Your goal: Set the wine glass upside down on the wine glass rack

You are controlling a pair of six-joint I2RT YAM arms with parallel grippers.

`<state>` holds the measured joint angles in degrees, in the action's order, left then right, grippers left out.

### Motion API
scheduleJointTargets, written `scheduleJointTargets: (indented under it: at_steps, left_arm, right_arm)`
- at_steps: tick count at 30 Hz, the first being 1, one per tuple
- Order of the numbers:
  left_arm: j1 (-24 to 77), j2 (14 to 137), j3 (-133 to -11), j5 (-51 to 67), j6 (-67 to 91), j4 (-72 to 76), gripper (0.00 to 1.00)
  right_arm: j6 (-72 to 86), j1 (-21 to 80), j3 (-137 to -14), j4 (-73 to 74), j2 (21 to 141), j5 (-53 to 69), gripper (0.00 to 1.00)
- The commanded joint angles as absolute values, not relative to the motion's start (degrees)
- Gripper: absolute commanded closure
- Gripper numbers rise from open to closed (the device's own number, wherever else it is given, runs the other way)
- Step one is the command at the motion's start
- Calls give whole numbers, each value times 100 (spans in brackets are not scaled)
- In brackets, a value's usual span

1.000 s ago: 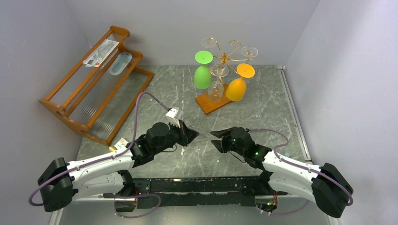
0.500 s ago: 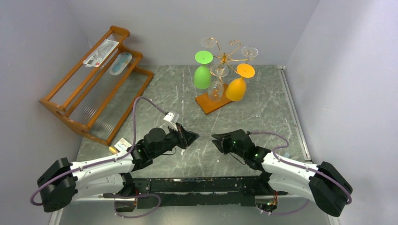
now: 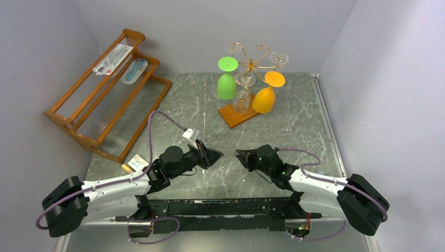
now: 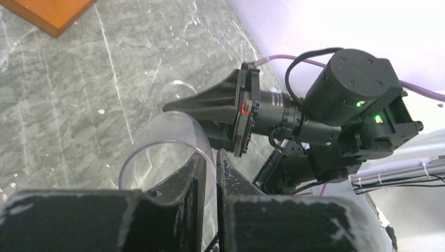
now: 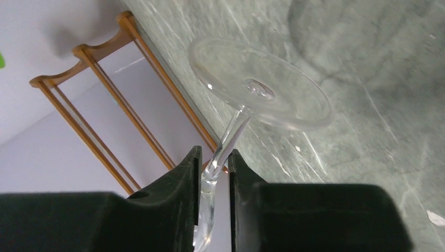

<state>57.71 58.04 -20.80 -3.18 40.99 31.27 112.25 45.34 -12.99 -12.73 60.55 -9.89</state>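
Note:
A clear wine glass (image 4: 157,157) lies on its side between my two grippers, low over the marble table. My left gripper (image 4: 210,157) is shut on the bowl's rim, one finger inside the bowl and one outside. My right gripper (image 5: 214,157) is closed round the thin stem (image 5: 232,134), just behind the round foot (image 5: 260,89). In the top view the left gripper (image 3: 218,153) and right gripper (image 3: 240,154) face each other tip to tip. The wine glass rack (image 3: 252,63), gold wire on a brown base (image 3: 231,114), stands at the back.
A green glass (image 3: 226,84), an orange glass (image 3: 264,97) and a clear one (image 3: 241,100) hang upside down on the rack. A large wooden slatted shelf (image 3: 105,100) with packets on it leans at the back left. A small tag (image 3: 136,160) lies near the left arm.
The right gripper's jaws have narrowed onto the glass stem. The left arm has sunk and drawn back slightly, still gripping the rim.

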Motion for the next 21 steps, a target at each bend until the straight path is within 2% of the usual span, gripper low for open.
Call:
scheduleJointTargets:
  at_steps: [1, 4, 6, 13, 16, 21]
  left_arm:
    - [5827, 5679, -2005, -53, 4142, 3748, 84]
    - [5827, 5620, -1980, -53, 4156, 3717, 77]
    - [5827, 5546, -1935, -57, 4182, 3694, 70]
    - [5827, 5120, -2017, -264, 4264, 2971, 22]
    - [5827, 4951, -2195, -58, 4025, 2219, 12]
    - [5827, 4540, -2462, 9, 3829, 1280, 6]
  right_arm:
    - [11190, 4553, -1302, -1579, 6138, -1035, 87]
    - [11197, 4551, -1284, -1558, 6061, -1089, 100]
    - [11199, 4547, -1267, -1456, 5959, -1178, 100]
    - [10987, 4535, -1297, -757, 5335, -1730, 100]
    - [10741, 4511, -1345, -305, 4990, -2017, 100]
    - [10276, 4470, -1407, 264, 4535, -2484, 100]
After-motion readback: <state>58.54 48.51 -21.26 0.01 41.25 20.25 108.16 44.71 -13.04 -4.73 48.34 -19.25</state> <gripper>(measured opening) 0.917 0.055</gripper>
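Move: The clear wine glass slants between the hands, foot low and to the right, rim still pinched by the left fingers. Its middle is about 3 cm ahead of the left hand, 5 cm to its right and 4 cm below. From the right hand, whose open fingers straddle the stem, it is some 4 cm left, 1 cm back and 3 cm above. The rack's wooden base is about 25 cm ahead of the right hand, 3 cm right and 7 cm below; the hanging orange glass is 24 cm ahead, 10 cm right and 10 cm above. The wine glass's stem is pinched by the right fingers, which nudge about 1.5 cm forward while closing, then lift roughly 3 cm and swing about 3 cm to the right, away from the left hand, tilting slightly up. The left fingers open wide, release the rim, and back off some 2.5 cm towards the base, ending a little higher and farther left. ##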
